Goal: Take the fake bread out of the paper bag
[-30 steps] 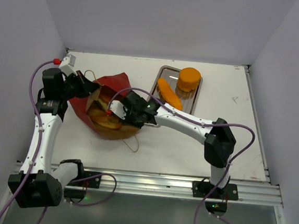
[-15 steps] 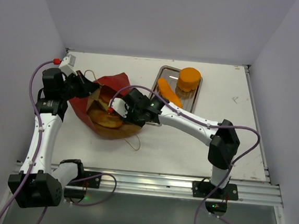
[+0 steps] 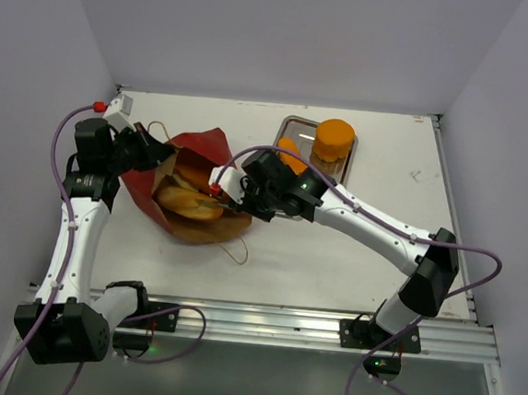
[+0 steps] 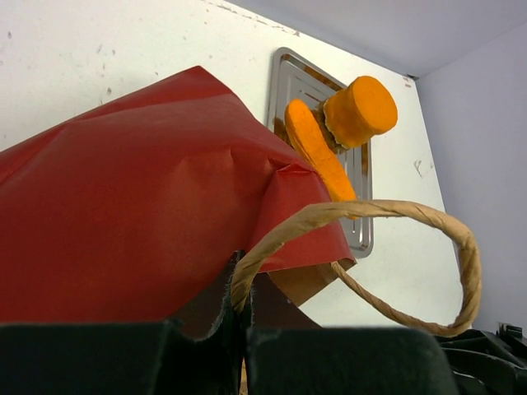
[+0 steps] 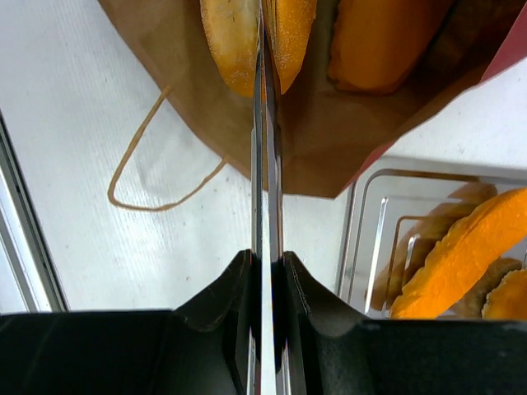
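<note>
The paper bag (image 3: 204,146) lies on its side left of centre, red outside, brown inside (image 5: 321,148). My left gripper (image 3: 152,155) is shut on its cord handle (image 4: 329,218) at the rim, holding the mouth up. Golden fake bread (image 3: 189,205) lies in the mouth, with more pieces (image 5: 379,41) beside it. My right gripper (image 3: 230,195) sits at the mouth, shut on a pair of metal tongs, which pinch one piece (image 5: 265,164) of bread. A round bun (image 3: 334,134) and a baguette (image 4: 317,156) rest on the metal tray (image 3: 293,124).
The bag's second cord handle (image 3: 236,251) lies loose on the table in front of the bag. The tray stands just right of the bag, close behind my right wrist. White walls close the table at the back and both sides.
My right gripper closed further and drew back to the right, from deeper in the bag to its mouth. The bread in the mouth shifted slightly outward. The left arm stayed still.
</note>
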Controlling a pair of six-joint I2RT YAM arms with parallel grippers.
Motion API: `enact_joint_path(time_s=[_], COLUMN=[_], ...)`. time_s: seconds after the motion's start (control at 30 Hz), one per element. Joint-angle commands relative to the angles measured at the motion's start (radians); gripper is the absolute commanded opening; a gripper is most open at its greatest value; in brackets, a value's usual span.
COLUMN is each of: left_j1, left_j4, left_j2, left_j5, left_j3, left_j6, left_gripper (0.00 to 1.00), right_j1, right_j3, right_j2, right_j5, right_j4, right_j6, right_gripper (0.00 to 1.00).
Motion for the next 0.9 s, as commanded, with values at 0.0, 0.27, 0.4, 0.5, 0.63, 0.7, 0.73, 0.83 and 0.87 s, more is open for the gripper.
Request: enact_joint_path(time_s=[0.0,0.27,0.4,0.5,0.63,0.7,0.73,0.83,0.87], left_j1=[0.005,0.005,0.005,0.007,0.005,0.005,0.005,0.005,0.005], left_j4=[0.007,0.005,0.013,0.015,0.021,0.022,0.021,0.016,0.015], left_j2=[0.013,0.017,0.020,0.025,0.037,0.051,0.056,0.071,0.075], left_j5=[-0.031,-0.084,-0.116,-0.142,-0.168,-0.180,-0.183,-0.197,-0.200], left_j3=[0.047,0.067,0.066,0.075,0.086,0.092,0.095,0.104,0.109], left_j6=[-0.003,-0.015,-0.033,-0.049,-0.066,-0.072,-0.072,-0.073,-0.072], left_gripper=[0.00,0.00,0.00,0.00,0.00,0.00,0.00,0.00,0.00], right_j1=[-0.013,-0.071,-0.108,-0.134,-0.164,-0.175,-0.189,-0.230,-0.240], right_j3=[-0.031,-0.152,-0.194,-0.220,-0.250,-0.263,-0.266,-0.270,-0.272], right_j2=[-0.099,-0.275,-0.375,-0.447,-0.533,-0.582,-0.596,-0.653,-0.665], right_j5=[-0.038,-0.067,-0.108,-0.136,-0.165,-0.186,-0.194,-0.222,-0.228], right_j4=[0.006,-0.020,-0.034,-0.048,-0.056,-0.057,-0.060,-0.060,-0.060], right_j6=[-0.029,-0.072,-0.087,-0.103,-0.118,-0.118,-0.118,-0.107,-0.103], right_gripper=[0.00,0.00,0.00,0.00,0.00,0.00,0.00,0.00,0.00])
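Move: Some 18 cm ahead of the right hand, 14 cm to its right and 20 cm below lies the metal tray for the loaf in its tongs. That loaf is about 5 cm ahead, 14 cm left and 15 cm below, inside the mouth of the paper bag, whose middle is roughly 8 cm ahead and 19 cm left. On the tray, the long roll is about 19 cm ahead, 10 cm right. From the left hand the tray is about 10 cm ahead, 33 cm right. Drawing the loaf out of the bag, the right hand keeps it pinched in the tongs and pulls about 13 cm to the right, soon adding a climb of some 8 cm and easing back a little, while the wrist rolls so the tongs swing up. The left hand still grips the bag's rim, shifting it a few centimetres forward and left and turning counter-clockwise. ##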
